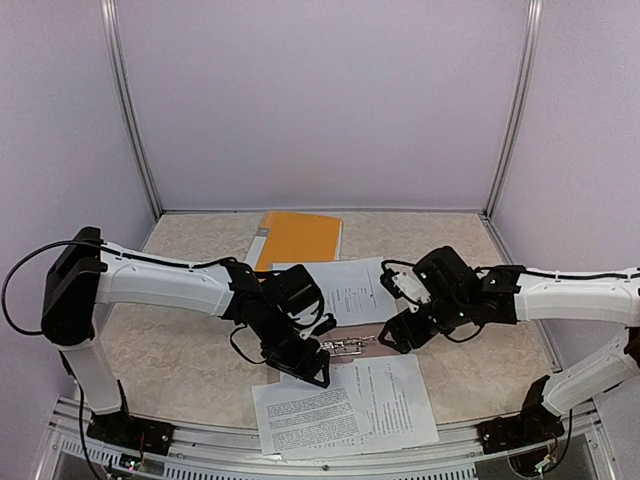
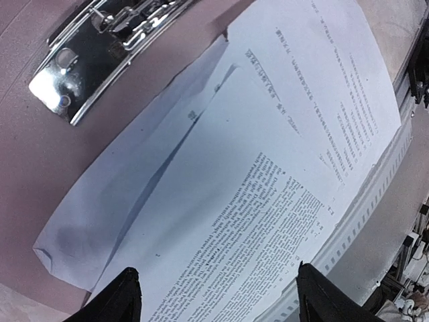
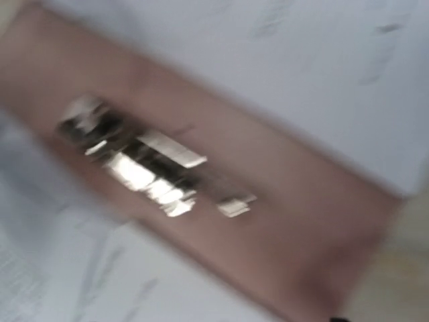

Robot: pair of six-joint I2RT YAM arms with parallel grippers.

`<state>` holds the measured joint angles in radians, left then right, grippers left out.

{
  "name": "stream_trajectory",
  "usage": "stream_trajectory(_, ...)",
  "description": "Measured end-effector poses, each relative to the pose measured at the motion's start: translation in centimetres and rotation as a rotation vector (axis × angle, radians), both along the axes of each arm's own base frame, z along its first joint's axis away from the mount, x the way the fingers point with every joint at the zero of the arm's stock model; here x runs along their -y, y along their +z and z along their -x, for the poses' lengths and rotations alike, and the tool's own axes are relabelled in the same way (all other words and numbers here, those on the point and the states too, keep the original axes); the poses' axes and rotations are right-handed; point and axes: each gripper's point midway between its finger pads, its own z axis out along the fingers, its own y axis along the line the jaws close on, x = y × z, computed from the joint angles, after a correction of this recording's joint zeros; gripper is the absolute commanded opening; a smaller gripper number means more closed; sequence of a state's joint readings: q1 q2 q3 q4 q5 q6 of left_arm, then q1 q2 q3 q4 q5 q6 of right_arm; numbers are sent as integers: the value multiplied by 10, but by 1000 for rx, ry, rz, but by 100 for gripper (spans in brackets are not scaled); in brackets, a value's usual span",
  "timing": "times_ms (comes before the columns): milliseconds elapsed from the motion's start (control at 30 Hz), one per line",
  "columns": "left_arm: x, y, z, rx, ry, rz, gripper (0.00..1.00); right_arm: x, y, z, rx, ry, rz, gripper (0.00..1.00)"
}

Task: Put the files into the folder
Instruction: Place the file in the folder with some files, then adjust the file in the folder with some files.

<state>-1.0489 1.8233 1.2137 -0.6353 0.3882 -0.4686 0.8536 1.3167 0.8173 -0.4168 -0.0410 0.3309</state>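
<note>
The folder [image 1: 352, 338] is taupe and lies open in the middle of the table, its metal clip [image 1: 345, 347] bright in the left wrist view [image 2: 100, 47] and blurred in the right wrist view [image 3: 147, 171]. White printed files [image 1: 345, 405] lie at the near edge, partly on the folder; another sheet [image 1: 350, 285] lies behind it. My left gripper [image 1: 308, 366] hangs open just above the near files [image 2: 268, 168], its black fingertips [image 2: 124, 295] spread wide with nothing between them. My right gripper [image 1: 395, 335] hovers at the folder's right end, open and empty; only a dark tip [image 3: 338, 320] shows.
An orange folder [image 1: 298, 238] lies shut at the back of the table. The slotted metal rail [image 2: 375, 201] runs along the near edge, right beside the files. Booth posts stand at the back corners.
</note>
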Motion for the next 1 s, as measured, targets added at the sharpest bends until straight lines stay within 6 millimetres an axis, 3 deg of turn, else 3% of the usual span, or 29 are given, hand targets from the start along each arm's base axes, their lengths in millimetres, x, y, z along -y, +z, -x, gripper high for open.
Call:
stream_trajectory(167,9,7,11,29,-25,47,74,-12,-8,31,-24,43,-43,61)
stream_trajectory(433,16,2,23,65,-79,69,73,-3,-40,56,-118,25,-34,47)
stream_trajectory(833,34,-25,31,58,-201,46,72,-1,-86,67,-212,7,47,35)
stream_trajectory(1000,44,-26,27,72,-223,61,72,-11,-87,61,-184,9,50,32)
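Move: The left file, lying over the right file on the near half of the pink folder, has its middle about 6 cm back, 1 cm left and 5 cm below the left hand; the metal clip is 8 cm ahead and 5 cm right of that hand. From the right hand the right file is some 12 cm back, 5 cm left and 10 cm down, the clip 1 cm ahead and 9 cm left, the far file 12 cm ahead and 11 cm left. The right file is reached by the right hand, sinking nearly 9 cm while drawing back about 6 cm, first mostly back past the clip, then mostly down to the file's right part; its fingers steepen and close to about half their opening. Over the left file the left hand slides right and back, sinking late, turning clockwise, fingers still open. ##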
